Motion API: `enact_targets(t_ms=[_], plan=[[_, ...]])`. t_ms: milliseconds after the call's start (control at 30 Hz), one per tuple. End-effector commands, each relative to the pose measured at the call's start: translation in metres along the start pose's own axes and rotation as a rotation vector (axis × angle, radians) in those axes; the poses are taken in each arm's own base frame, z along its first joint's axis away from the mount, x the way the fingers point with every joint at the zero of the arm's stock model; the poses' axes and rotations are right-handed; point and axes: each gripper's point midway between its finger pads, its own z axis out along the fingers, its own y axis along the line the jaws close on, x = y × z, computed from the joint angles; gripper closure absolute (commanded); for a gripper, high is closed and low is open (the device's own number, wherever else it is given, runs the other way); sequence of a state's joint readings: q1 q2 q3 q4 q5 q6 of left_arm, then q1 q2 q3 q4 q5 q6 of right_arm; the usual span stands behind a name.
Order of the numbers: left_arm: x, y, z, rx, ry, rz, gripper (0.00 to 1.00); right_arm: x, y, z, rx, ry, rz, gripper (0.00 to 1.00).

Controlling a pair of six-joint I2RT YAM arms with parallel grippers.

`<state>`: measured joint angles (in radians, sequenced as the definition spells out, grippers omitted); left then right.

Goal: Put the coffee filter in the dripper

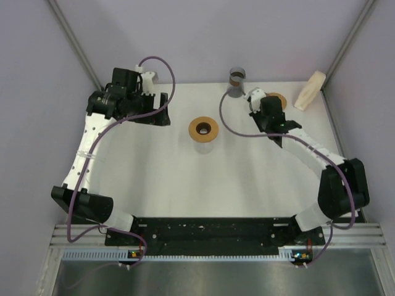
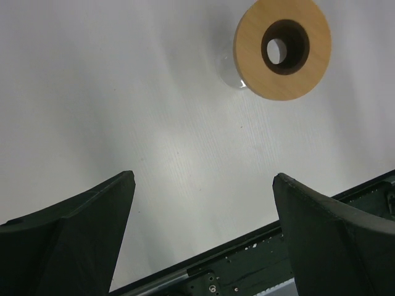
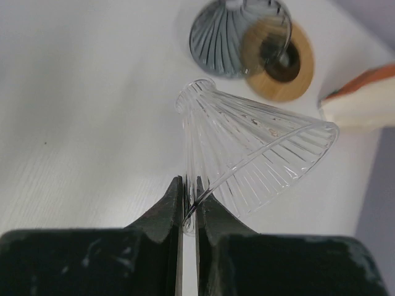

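Observation:
A clear ribbed glass dripper point(image 3: 259, 154) lies tilted on its side above the white table. My right gripper point(image 3: 190, 182) is shut on its rim, with the glass wall pinched between the two fingers. The coffee filter point(image 3: 361, 105) is a beige-white wedge-shaped stack at the far right, apart from the dripper; the top view shows it point(image 1: 310, 89) against the right wall. From above, the right gripper point(image 1: 256, 102) sits at the back right of the table. My left gripper point(image 2: 203, 179) hangs open over bare table with nothing between its fingers, at the back left point(image 1: 162, 114).
A wooden ring point(image 1: 203, 128) lies mid-table, also in the left wrist view point(image 2: 282, 49). A grey ribbed dripper point(image 3: 237, 34) stands at the back beside a second wooden ring point(image 3: 281, 61). Walls enclose the table on three sides.

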<state>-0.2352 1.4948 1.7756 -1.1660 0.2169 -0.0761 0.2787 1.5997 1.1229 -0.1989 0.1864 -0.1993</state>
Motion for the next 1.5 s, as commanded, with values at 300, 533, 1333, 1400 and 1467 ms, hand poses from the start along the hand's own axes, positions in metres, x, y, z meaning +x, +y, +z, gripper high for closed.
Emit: enact_targets(t_ms=[300,533,1333,1400,1467], plan=[[-0.100,-0.050,-0.088,0.099,-0.420,0.196,0.00,-0.138,0.074,-0.206,0.202,-0.565,-1.171,1.00],[-0.093,-0.109,-0.109,0.041,-0.509,0.459,0.00,-0.157,0.124,-0.232,0.314,-0.563,-1.408,1.00],[-0.059,-0.125,-0.021,-0.016,-0.317,0.481,0.55,-0.175,0.195,-0.253,0.334,-0.699,-1.484,1.00],[-0.054,-0.127,-0.018,0.002,-0.296,0.473,0.71,-0.176,0.198,-0.253,0.320,-0.715,-1.470,1.00],[-0.051,-0.128,-0.016,0.019,-0.269,0.452,1.00,-0.176,0.199,-0.254,0.314,-0.727,-1.444,1.00]])
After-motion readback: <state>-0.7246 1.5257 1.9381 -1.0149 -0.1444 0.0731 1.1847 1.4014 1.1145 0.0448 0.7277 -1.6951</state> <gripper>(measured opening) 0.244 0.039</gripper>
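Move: The right hand already holds the clear cone by its rim, its middle roughly 3 cm ahead and 2 cm right; the wooden collar on the glass jar lies some 24 cm left, 4 cm back, 2 cm lower. On the table, a ribbed cone stands about 14 cm ahead, 3 cm left, 11 cm below. From the open left hand, the clear cone is about 41 cm right, 14 cm ahead, 15 cm below; the collar 16 cm right, 8 cm ahead, 18 cm below. Right hand swings the clear cone some 33 cm left, up and back; left hand, rising rightward, pinches its rim. ##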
